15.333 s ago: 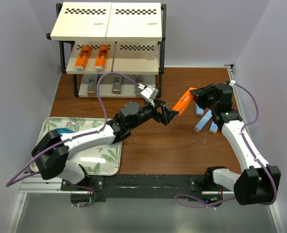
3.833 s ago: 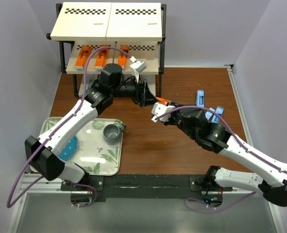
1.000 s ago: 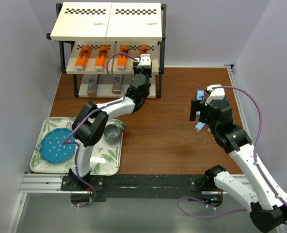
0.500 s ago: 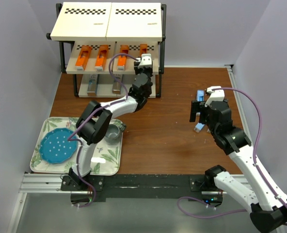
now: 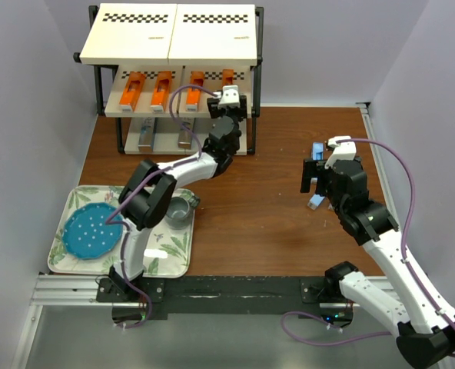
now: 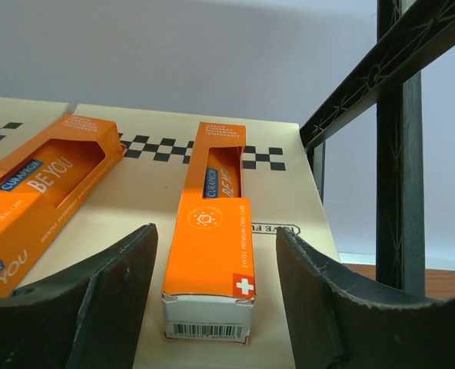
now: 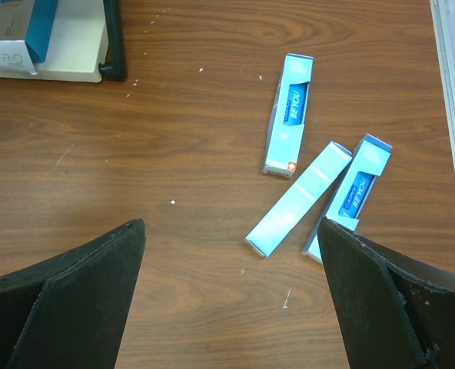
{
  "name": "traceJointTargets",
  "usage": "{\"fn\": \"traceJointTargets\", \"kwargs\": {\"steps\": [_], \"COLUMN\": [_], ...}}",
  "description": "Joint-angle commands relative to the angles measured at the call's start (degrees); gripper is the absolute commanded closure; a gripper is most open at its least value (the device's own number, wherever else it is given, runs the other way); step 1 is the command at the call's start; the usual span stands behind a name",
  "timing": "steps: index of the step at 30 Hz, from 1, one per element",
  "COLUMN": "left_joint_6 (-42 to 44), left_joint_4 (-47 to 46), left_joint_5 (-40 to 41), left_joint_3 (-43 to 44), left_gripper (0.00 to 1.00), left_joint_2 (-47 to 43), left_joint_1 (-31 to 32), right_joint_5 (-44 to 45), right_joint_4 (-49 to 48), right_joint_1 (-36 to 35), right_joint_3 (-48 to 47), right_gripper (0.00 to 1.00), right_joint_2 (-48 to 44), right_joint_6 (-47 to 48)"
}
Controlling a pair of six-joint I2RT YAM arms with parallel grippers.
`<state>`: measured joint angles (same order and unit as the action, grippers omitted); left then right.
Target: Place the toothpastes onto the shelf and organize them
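The shelf stands at the back left. Its middle tier holds several orange toothpastes in a row, the rightmost also in the left wrist view, lying flat on the cream board. My left gripper is open, its jaws either side of that box's near end, not touching it. Metallic dark blue boxes lie on the bottom tier. Three light blue toothpastes lie on the table at the right. My right gripper is open and empty above the table beside them.
A leaf-patterned tray at the front left holds a round blue plate and a grey cup. The shelf's black post and bottom board show at the right wrist view's top left. Walls close both sides.
A fourth orange box now lies on the middle tier, where there were three 3.8 s ago. The right arm has swung back right over the blue boxes. Almost nothing moved in the last second.
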<state>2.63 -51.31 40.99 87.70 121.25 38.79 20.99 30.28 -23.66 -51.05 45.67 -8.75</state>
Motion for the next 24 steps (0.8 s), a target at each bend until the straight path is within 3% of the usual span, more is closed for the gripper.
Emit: {"fn": "traceJointTargets", "kwargs": {"steps": [1,5,13,24], "left_joint_6": [-2.19,-4.91,-7.64,-7.3], "left_joint_4": [-2.39,-0.47,4.89,27.04], "left_joint_5": [-0.39,-1.0,-3.99,-8.91], "left_joint_3": [-2.09,-5.07,-13.69,-23.53], "left_gripper": [0.28,0.19,0.1,0.0], "left_joint_2": [-6.55,-11.9,-24.21,-48.46], "left_joint_1": [0.5,1.38,2.61,2.61], "right_joint_5": [-0.43,-0.16,1.94,6.69], "right_joint_4": [-2.42,-2.33,-0.23,6.45], "right_joint_1": [0.11,0.19,0.19,0.54], "right_joint_3": [0.25,-0.1,-1.68,-10.56], "right_gripper": [0.02,0.02,0.01,0.01], "right_joint_2": [-0.93,-1.11,0.2,11.45], "right_joint_6": [0.32,0.32,-1.88,-8.56]}}
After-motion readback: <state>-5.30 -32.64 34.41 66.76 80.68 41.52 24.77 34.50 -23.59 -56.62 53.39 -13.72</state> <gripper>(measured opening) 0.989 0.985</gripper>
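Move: The rightmost orange toothpaste on the middle shelf lies about 7 cm straight ahead of the left hand, roughly level with it, its near end between the open fingers; the next orange one stands 8 cm to its left, level with it. From the right hand, the slanted blue toothpaste is some 6 cm ahead, 8 cm right and 22 cm below; the upper blue one is 14 cm ahead, 7 right, the outer blue one 5 ahead, 13 right. The rightmost orange toothpaste is left where it lies: already freed, the left hand backs away about 14 cm and rises nearly as much, drifting left late on, turning some 10 degrees clockwise while its fingers finish opening. Only near the end does the open right hand ease a centimetre or so forward towards the blue toothpastes, tipping down and turning slightly clockwise. ##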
